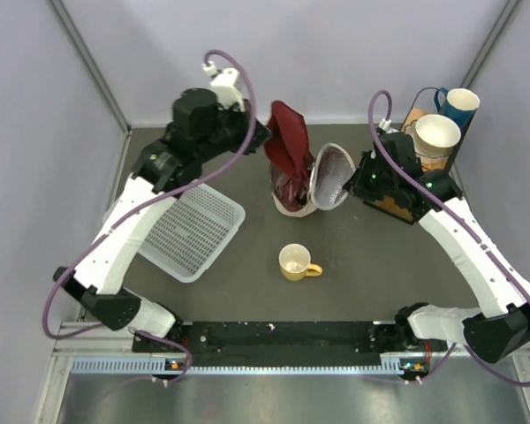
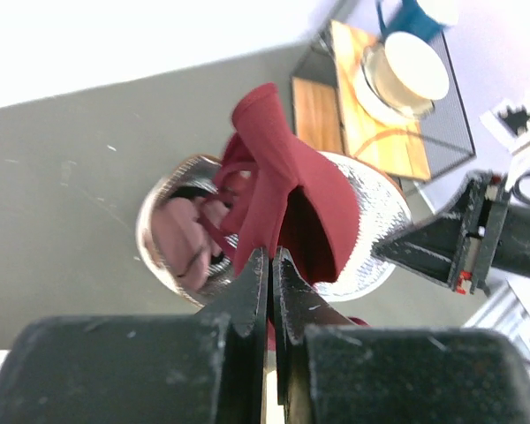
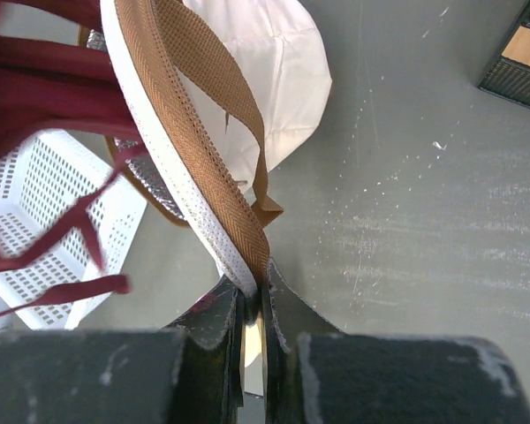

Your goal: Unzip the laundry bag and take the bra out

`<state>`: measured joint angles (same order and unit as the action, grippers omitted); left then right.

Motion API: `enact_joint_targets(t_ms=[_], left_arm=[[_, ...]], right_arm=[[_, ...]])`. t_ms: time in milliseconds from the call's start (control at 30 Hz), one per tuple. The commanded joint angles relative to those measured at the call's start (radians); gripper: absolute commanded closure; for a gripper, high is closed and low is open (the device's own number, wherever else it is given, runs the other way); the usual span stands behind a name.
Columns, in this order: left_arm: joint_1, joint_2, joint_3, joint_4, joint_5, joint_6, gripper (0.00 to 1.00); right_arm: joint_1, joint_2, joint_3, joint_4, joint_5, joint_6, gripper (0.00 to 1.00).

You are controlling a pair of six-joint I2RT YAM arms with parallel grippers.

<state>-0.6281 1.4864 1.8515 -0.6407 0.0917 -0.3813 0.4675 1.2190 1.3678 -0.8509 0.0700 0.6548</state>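
The cream laundry bag (image 1: 293, 196) sits at the table's middle back, its round zip lid (image 1: 332, 177) swung open to the right, silvery mesh lining showing. My left gripper (image 1: 263, 134) is shut on the dark maroon bra (image 1: 289, 140) and holds it up above the bag's mouth; its lower part still hangs inside. In the left wrist view the bra (image 2: 278, 185) hangs from my closed fingertips (image 2: 270, 258) over the open bag (image 2: 181, 231), where a pink cup shows. My right gripper (image 1: 357, 180) is shut on the lid's brown-trimmed edge (image 3: 214, 132).
A white plastic lattice basket (image 1: 191, 231) lies left of the bag. A yellow mug (image 1: 295, 262) stands in front of it. A wire rack (image 1: 426, 152) with cups stands at the back right, close behind my right arm. Grey walls enclose the table.
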Motion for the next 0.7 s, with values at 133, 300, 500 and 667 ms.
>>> enact_joint_targets(t_ms=[133,300,500,667], left_arm=[[0.267,-0.205,-0.049,-0.06,-0.046,0.032,1.0],[0.376,-0.305,-0.149,-0.08,-0.052,0.021,1.0],[0.514,-0.441,-0.215,-0.158,-0.15,0.01,1.0],[0.533,-0.486,-0.28,-0.211,-0.204,0.01,1.0]], right_arm=[[0.002,0.033,0.016,0.053,0.001,-0.024,1.0],[0.002,0.077,0.045,0.058,-0.038,-0.049,1.0],[0.002,0.117,0.06,0.07,-0.064,-0.078,1.0],[0.003,0.161,0.099,0.084,-0.105,-0.08,1.0]])
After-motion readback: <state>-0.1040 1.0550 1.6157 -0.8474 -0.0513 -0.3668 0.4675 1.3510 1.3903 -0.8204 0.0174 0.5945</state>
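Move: The left hand already holds the bra high up; the basket it is carried to lies about 26 cm to its left, some 3 cm farther out and 38 cm below. The open laundry bag is about 10 cm ahead, 5 cm to the right and 33 cm down; the yellow mug sits 8 cm back and 6 cm right, 37 cm down. From the right hand, pinching the lid, the bag lies some 13 cm ahead, 11 cm left and 18 cm lower. Swing the left gripper fast to the left, about 24 cm, away from the bag and over the basket, keeping the bra pinched; arc up some 4 cm first, then sink back to the starting height, drawing slightly back late, while turning the wrist nearly 40 degrees counter-clockwise. With the right, keep the lid edge pinched and ease it down, forward and left. ##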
